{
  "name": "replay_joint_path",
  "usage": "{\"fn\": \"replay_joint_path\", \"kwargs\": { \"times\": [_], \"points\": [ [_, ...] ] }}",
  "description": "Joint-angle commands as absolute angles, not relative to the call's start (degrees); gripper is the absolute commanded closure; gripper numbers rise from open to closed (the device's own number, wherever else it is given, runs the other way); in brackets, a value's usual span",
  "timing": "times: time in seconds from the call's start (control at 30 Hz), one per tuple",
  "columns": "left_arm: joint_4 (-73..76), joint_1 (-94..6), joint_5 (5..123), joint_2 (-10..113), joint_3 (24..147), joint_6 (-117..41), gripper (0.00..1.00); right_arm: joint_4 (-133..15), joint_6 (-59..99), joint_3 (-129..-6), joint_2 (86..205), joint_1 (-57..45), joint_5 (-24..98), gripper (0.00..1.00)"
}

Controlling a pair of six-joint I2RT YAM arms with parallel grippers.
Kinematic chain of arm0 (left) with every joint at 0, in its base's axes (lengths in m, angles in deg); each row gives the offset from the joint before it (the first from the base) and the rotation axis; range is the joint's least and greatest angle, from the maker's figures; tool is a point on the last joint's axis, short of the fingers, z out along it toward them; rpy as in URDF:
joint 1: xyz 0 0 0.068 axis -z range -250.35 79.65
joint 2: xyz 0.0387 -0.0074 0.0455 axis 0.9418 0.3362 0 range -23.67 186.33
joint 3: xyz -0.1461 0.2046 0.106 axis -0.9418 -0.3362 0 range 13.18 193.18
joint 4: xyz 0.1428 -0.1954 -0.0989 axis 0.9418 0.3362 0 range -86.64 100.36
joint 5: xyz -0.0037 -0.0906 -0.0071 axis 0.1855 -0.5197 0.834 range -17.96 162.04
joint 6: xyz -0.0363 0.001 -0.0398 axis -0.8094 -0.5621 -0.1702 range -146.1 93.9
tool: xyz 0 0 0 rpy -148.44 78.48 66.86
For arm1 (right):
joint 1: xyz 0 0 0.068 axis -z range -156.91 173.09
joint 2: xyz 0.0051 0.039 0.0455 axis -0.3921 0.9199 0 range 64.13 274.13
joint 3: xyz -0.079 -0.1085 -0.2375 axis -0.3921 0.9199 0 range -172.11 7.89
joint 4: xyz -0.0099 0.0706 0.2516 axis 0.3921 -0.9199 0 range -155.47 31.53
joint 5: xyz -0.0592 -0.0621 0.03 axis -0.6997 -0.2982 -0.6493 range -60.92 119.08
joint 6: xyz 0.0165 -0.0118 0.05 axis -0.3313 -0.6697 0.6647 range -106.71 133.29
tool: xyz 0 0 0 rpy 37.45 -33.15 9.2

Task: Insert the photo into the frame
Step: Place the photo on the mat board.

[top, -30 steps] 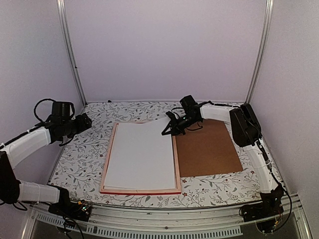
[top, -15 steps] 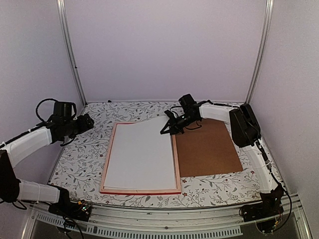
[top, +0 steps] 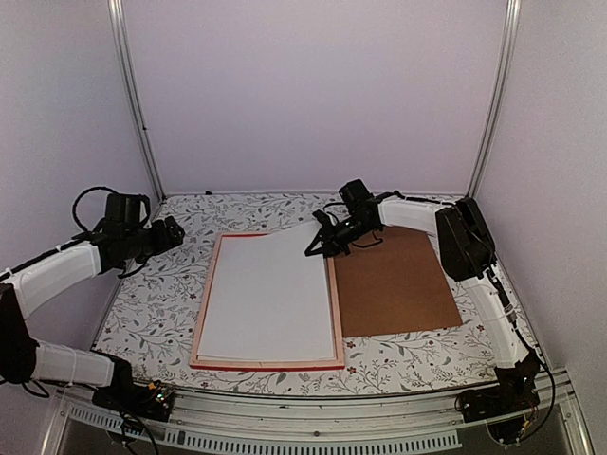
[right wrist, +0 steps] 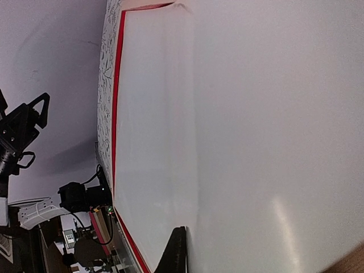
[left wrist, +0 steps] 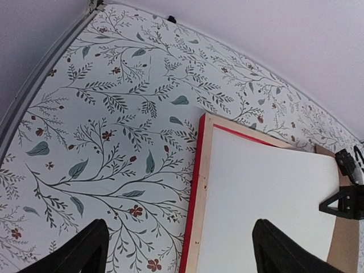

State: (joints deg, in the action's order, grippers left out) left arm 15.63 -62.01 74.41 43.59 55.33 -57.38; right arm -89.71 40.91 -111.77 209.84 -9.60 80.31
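Observation:
The frame (top: pixel 211 296) lies flat mid-table with its pale wood back up and red edges showing. Inside it rests the photo (top: pixel 270 294), showing only a plain white side. The photo's far right corner curls up off the frame, and my right gripper (top: pixel 316 248) is shut on that corner. From the right wrist, one dark finger (right wrist: pixel 177 250) presses on the white photo (right wrist: pixel 256 125); the other finger is hidden beneath it. My left gripper (top: pixel 175 230) hovers open and empty over the table, left of the frame's far left corner. Its fingers straddle the frame's left rail (left wrist: pixel 202 187) in the left wrist view.
A plain brown backing board (top: pixel 394 284) lies flat against the frame's right side, under the right arm. A floral cloth (top: pixel 161 303) covers the table. White walls and metal posts (top: pixel 137 104) close in the back and sides.
My left gripper has moved a little to the right, toward the frame. The right gripper keeps hold of the raised corner and has barely shifted.

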Motion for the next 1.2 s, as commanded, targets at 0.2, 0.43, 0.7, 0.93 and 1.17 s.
{"fn": "replay_joint_path", "kwargs": {
  "times": [0.2,0.43,0.7,0.93,1.17],
  "points": [
    [14.0,-60.7,74.0,44.5,54.2,-56.9,0.10,-90.0,40.4,-114.7,211.9,-10.0,78.2,0.92],
    [13.9,-60.4,74.0,44.7,54.2,-57.0,0.10,-90.2,40.0,-115.0,212.1,-10.4,78.2,0.87],
    [13.7,-60.2,74.1,44.7,54.1,-57.0,0.10,-90.6,39.9,-115.0,211.9,-10.8,78.1,0.79],
    [13.7,-60.0,74.0,44.5,53.9,-56.9,0.10,-91.9,38.5,-114.8,210.2,-10.8,74.7,0.58],
    [13.6,-59.9,73.8,44.3,53.6,-56.7,0.10,-92.7,38.0,-114.9,208.9,-10.8,72.7,0.48]
  ]
}}
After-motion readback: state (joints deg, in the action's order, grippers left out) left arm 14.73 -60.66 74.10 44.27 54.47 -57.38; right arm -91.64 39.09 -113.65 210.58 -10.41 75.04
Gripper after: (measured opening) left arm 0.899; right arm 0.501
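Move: The right hand pinches the photo, white back up, near its far right corner. The mat board's middle, hidden under it, is about 15 cm back, 11 cm left and 4 cm below, with the frame's middle at much the same place. The brown board's middle lies some 12 cm back and 19 cm right of the right hand. From the left hand, the mat board's middle is about 9 cm back, 24 cm right and 14 cm below. The right fingers open about halfway, freeing the photo's far right corner as the hand sinks about 1 cm. ##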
